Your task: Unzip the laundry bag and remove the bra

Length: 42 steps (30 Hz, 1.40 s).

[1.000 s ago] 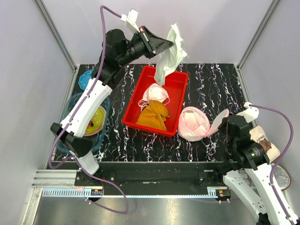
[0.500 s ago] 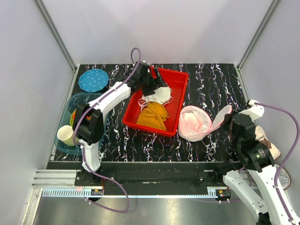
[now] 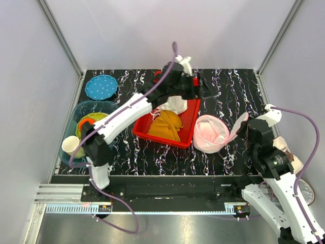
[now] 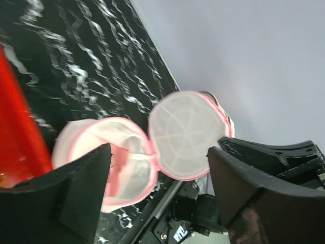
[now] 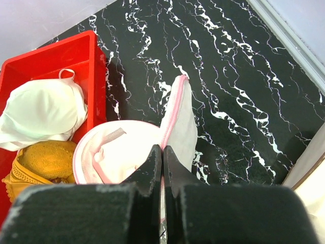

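Note:
The laundry bag (image 3: 210,133) lies open on the black marbled table, right of the red tray. Its round mesh lid (image 5: 184,119) stands up, and my right gripper (image 5: 162,150) is shut on the lid's pink zipper edge. The pink bra (image 5: 109,152) lies in the bag's open base. My left gripper (image 3: 203,90) hovers open and empty over the tray's far right corner. In the left wrist view the bag's lid (image 4: 185,134) and base (image 4: 96,147) show beyond the open left gripper (image 4: 158,152).
The red tray (image 3: 162,141) holds a white garment (image 3: 176,104) and a mustard-yellow cloth (image 3: 165,124). A blue dotted plate (image 3: 100,86) and a teal bin (image 3: 84,108) with cups stand at the left.
The left gripper held the white garment high, lowered it into the red tray, opened and let go, then swung right over the tray's far corner. The right gripper stays shut on the bag's lid.

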### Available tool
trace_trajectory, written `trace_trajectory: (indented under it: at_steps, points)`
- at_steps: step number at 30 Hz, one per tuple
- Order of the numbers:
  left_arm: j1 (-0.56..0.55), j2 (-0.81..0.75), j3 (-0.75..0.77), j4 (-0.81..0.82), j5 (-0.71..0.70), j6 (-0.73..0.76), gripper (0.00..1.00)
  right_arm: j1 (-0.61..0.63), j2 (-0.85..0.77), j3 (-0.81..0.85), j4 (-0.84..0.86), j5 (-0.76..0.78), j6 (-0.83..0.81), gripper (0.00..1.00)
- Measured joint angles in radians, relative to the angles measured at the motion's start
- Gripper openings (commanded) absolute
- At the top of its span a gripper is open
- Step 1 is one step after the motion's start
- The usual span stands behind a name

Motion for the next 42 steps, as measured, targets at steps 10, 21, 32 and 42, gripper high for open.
trace_trajectory:
  at_steps: [10,21,32,42]
  points:
    - [-0.168,0.414,0.212,-0.093,0.046,0.084,0.57,0.000,-0.009,0.000,0.000,-0.006,-0.004,0.00]
    - [-0.244,0.452,0.094,-0.192,-0.167,0.110,0.79,0.000,-0.031,0.000,-0.001,-0.004,-0.007,0.00]
    - [-0.292,0.578,0.196,-0.187,-0.258,0.119,0.19,0.000,-0.046,0.000,-0.002,-0.005,-0.007,0.00]
    - [-0.274,0.563,0.240,-0.232,-0.248,0.125,0.00,0.000,-0.074,0.000,-0.019,0.004,-0.010,0.00]
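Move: The pink bra lies in the open laundry bag about 28 cm below the left hand, some 6 cm back and 10 cm to its right. The raised bag lid is some 6 cm back, 17 cm right and 15 cm down; the white garment in the red basket is about 6 cm ahead, 6 cm left and 26 cm down. From the right hand, closed on the lid's edge, the bra lies roughly 5 cm ahead, 9 cm left and 20 cm down. Swinging right about 10 cm and then plunging nearly 28 cm, drawing back some 6 cm on the way, the left hand goes from beside the basket into the open bag, tipping its fingers steeply down. There the half-open fingers spread somewhat, then shut and pinch a fold of the pink bra, and the hand starts up by a couple of centimetres. The right hand keeps its hold on the lid. ##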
